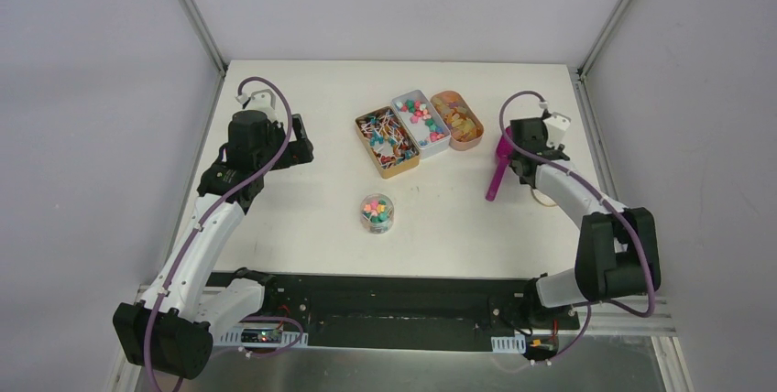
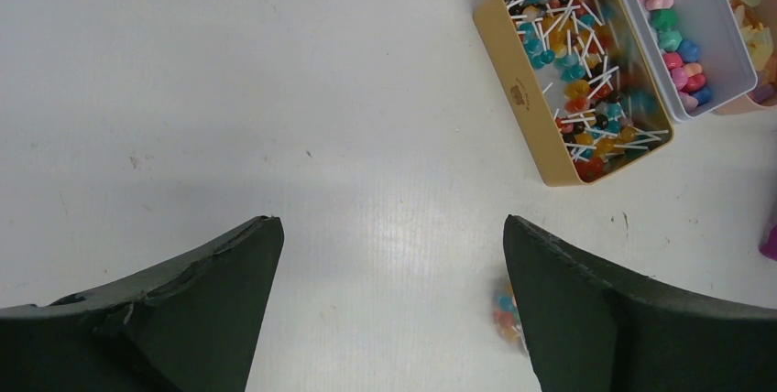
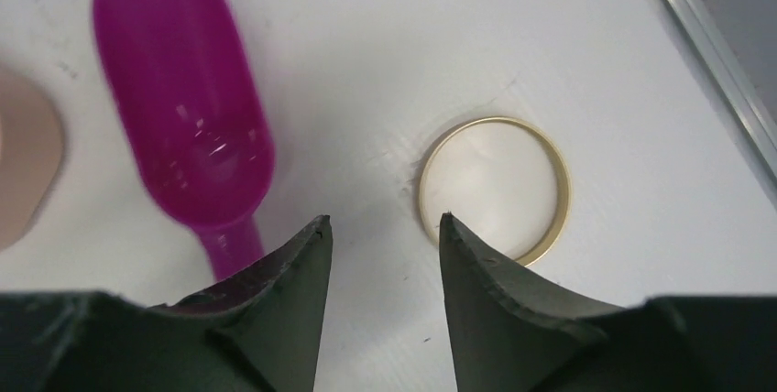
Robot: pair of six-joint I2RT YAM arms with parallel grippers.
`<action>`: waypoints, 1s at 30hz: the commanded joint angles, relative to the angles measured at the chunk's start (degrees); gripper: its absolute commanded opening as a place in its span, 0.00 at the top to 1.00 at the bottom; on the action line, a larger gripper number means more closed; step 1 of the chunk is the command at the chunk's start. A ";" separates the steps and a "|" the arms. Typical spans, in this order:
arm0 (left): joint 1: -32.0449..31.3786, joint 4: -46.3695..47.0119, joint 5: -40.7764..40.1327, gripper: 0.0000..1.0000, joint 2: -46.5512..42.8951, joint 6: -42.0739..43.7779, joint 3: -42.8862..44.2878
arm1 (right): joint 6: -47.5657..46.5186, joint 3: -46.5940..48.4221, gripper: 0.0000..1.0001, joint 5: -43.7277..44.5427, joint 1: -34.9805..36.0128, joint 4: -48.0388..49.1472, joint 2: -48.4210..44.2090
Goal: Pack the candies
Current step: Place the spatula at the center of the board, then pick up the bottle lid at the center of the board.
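Note:
Candies on white sticks (image 1: 385, 136) fill a gold tin (image 2: 522, 90). Loose pink, green and blue candies (image 1: 420, 117) lie in the white tin (image 2: 710, 7) beside it, and yellow-orange ones in an orange tin (image 1: 458, 119). A small clear jar (image 1: 377, 212) at mid-table holds more candies; in the left wrist view the jar (image 2: 504, 311) peeks out beside my right-hand finger. My left gripper (image 2: 389, 220) hangs wide open over bare table, left of the tins. My right gripper (image 3: 385, 218) is open with nothing between its jaws, between the magenta scoop (image 3: 183, 108) and a gold-rimmed round lid (image 3: 495, 189).
The scoop (image 1: 497, 170) lies on the table right of the orange tin, its handle toward the near edge. The lid sits close to the table's right edge and the metal frame rail (image 3: 705, 44). White walls enclose the table on three sides.

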 commanded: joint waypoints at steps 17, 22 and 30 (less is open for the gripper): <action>0.01 1.61 2.25 0.06 -0.86 0.80 0.35 | -6.45 -2.52 0.65 -12.44 -12.77 8.69 5.28; -0.03 1.74 2.58 0.06 -0.69 0.81 0.36 | -6.48 -3.33 0.68 -13.22 -12.77 9.63 6.47; 0.01 1.70 2.61 0.06 -0.76 0.89 0.27 | -5.91 -3.28 0.74 -14.52 -12.77 9.74 8.15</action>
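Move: The gold-rimmed lid lies on the table about 8 cm to the right hand's right, roughly 1 cm back and 8 cm below it. The released spatula lies some 6 cm to this hand's left, 2 cm ahead and 6 cm lower; the peach tub is about 15 cm left and 13 cm ahead, 7 cm lower. From the idle left hand the lid is roughly 55 cm right, 3 cm ahead and 20 cm below. Leaving the spatula, the right hand slides 5 cm right, then sinks 6 cm towards the lid, fingers half closing. ##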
